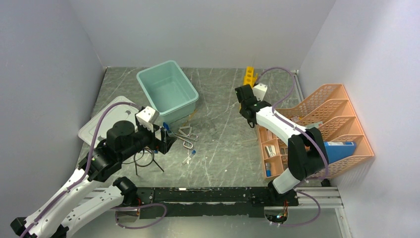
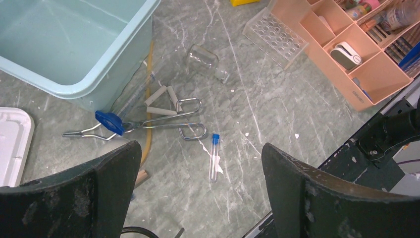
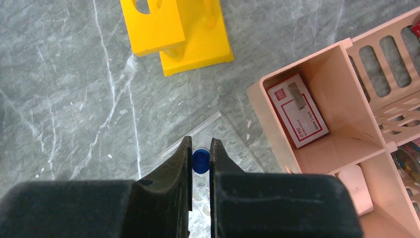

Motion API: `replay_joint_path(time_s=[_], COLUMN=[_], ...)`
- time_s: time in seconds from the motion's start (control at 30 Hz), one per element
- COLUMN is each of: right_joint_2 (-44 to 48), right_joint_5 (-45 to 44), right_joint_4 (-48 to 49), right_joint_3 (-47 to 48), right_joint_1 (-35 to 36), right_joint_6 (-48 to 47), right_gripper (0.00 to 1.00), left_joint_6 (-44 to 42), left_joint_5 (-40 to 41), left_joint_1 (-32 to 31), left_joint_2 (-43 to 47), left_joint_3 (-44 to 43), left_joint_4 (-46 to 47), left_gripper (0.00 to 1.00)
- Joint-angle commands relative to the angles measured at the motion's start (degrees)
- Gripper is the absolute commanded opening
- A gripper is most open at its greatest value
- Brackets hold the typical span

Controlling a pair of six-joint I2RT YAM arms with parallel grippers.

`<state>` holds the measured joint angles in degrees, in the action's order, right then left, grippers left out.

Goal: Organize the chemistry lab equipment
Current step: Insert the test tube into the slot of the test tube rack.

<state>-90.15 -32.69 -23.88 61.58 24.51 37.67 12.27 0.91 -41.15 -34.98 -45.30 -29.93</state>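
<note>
My right gripper (image 3: 200,144) is shut on a small blue-capped clear tube (image 3: 200,161), held upright over a clear multi-hole tube tray (image 3: 230,141). The yellow test-tube rack (image 3: 173,29) stands just beyond it, also seen at the back of the table (image 1: 250,76). My left gripper (image 2: 200,148) hangs open above another blue-capped tube (image 2: 214,156) lying flat on the table. Silver wire tongs (image 2: 163,124) and a clear measuring cylinder with a blue base lie next to it. A tan hose (image 2: 147,141) and the end of a wooden stick (image 2: 140,176) sit by the left finger. The black wire ring stand (image 1: 146,159) is under the left arm.
The pale teal tub (image 1: 168,91) stands at the back left with its grey-white lid (image 1: 104,124) beside it. The orange mesh organiser (image 1: 322,124) fills the right side. A clear glass jar (image 2: 203,57) lies on its side near the tub.
</note>
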Motion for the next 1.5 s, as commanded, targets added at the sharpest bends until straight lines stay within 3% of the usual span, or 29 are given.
replay_joint_path(time_s=[0.0,0.4,0.67,0.83,1.17,1.47], right_joint_2=[-0.96,-2.55,-2.76,-2.88,-0.07,8.25], right_joint_5=[-0.29,1.06,1.12,1.29,3.46,9.83], right_joint_4=[1.27,1.43,1.2,0.68,-1.13,-0.59], right_joint_3=[-0.85,-1.91,-1.29,-0.64,2.44,3.37], right_joint_1=[-0.52,-0.49,-0.52,-0.47,-0.52,1.91], right_joint_6=[1.21,2.12,2.06,2.14,1.16,-2.6], right_gripper=[0.0,0.0,0.26,0.36,0.39,0.42], left_joint_6=[0.16,0.07,0.11,0.07,0.09,0.12], left_joint_5=[1.11,1.05,1.14,1.11,1.04,0.92], left_joint_1=[-0.01,-0.06,0.06,0.06,0.05,0.0], left_joint_2=[0.0,-0.2,-0.05,0.0,-0.04,-0.09], left_joint_3=[0.21,0.15,0.19,0.21,0.21,0.12], left_joint_4=[0.49,0.49,0.49,0.49,0.47,0.49], left_gripper=[0.95,0.95,0.95,0.95,0.95,0.95])
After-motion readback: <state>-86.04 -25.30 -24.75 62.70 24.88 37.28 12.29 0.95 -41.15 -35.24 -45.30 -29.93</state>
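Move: The right hand still holds the blue-capped test tube upright, with the clear rack's far-end slot right beneath it, about 6 cm down. The yellow rack's middle is about 17 cm ahead and 3 cm right. The white box in the organizer lies some 8 cm right and 1 cm back, both lower than the hand. From the left hand, the slot is roughly 18 cm ahead, 33 cm right and 20 cm below. Right hand lowers the tube 2.5 cm into the slot, opens partway, then rises about 5 cm, drifting left. ##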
